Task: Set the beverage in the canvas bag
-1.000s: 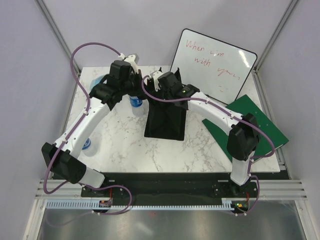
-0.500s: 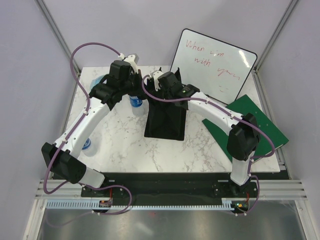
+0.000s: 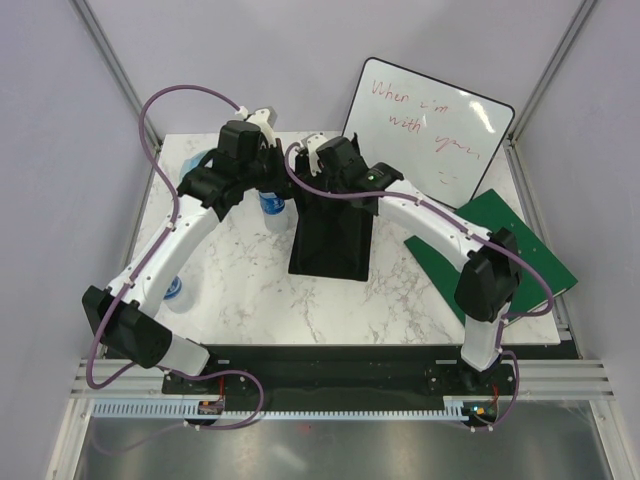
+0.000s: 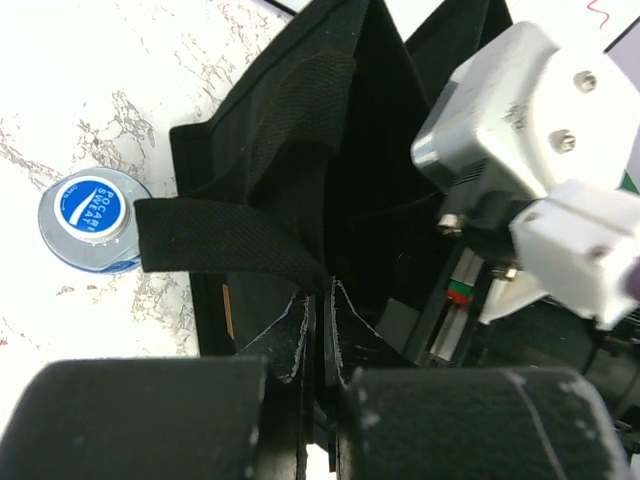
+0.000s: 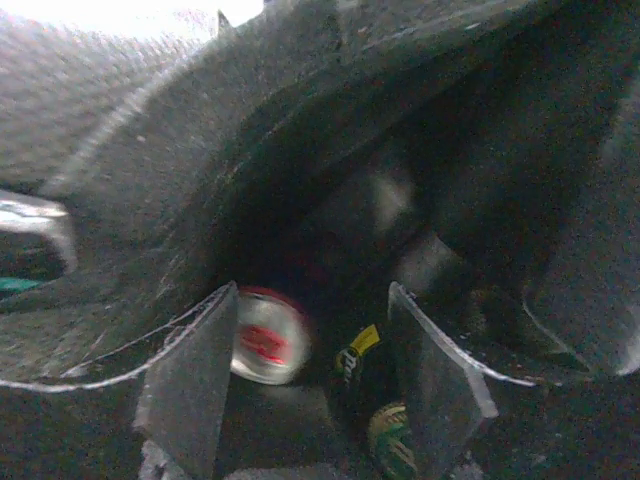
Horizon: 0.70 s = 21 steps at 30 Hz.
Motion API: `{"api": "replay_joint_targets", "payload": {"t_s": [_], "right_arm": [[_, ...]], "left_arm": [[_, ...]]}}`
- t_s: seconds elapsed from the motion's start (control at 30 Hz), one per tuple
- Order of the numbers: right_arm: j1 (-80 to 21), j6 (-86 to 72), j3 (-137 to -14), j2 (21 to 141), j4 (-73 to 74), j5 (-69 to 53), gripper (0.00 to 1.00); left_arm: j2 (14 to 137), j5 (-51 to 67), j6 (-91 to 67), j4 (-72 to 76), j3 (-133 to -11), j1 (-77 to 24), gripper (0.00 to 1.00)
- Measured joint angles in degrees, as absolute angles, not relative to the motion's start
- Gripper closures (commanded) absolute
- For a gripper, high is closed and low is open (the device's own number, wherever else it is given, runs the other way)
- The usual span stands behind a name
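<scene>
The canvas bag is a tall black tote that stands open mid-table. My left gripper is at its far-left rim. In the left wrist view the left gripper is shut on the bag's edge beside a handle strap. My right gripper hangs over the bag's mouth. In the right wrist view it is open and empty inside the bag. Below it lie a red-and-silver can and a dark bottle with a yellow label.
A blue-capped Pocari Sweat bottle stands just left of the bag, also in the left wrist view. Another bottle stands by the left arm. A whiteboard leans at the back and a green board lies at right.
My right wrist has shifted slightly upward above the bag's mouth. The left arm and the bag have not moved.
</scene>
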<state>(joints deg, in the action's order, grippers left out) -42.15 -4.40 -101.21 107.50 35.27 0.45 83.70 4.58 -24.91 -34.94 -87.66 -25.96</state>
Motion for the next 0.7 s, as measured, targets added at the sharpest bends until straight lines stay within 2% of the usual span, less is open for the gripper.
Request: {"api": "replay_joint_targets", "payload": {"t_s": [0.37, 0.7], "right_arm": [[-42.13, -4.73, -107.13, 106.91, 40.42, 0.43, 0.30], [-42.09, -4.73, -112.18, 99.39, 45.39, -4.49, 0.32]], "left_arm": [[83.29, 4.56, -24.91, -34.15, -87.66, -25.96, 0.98], [83.29, 4.54, -24.88, -34.22, -87.66, -25.96, 0.98]]}}
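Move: My open right hand is down inside the canvas bag. The can I have already let go stands about 14 cm below it, some 2 cm back and 1 cm left; the green bottle is about 7 cm to the can's right, level with it. The Pocari bottle stands outside, roughly 5 cm ahead, 10 cm left and 10 cm below my right hand. From my left hand, the can is 23 cm below, about 1 cm back and 3 cm right. I draw my empty right hand up out of the bag, slowly at first and then fast, about 12 cm straight up before easing back some 3 cm towards my base near the end. The fingers stay open and the wrist rolls about 10 degrees, its left side rising. My left hand stays put and keeps its pinch on the bag's left rim by the strap. ##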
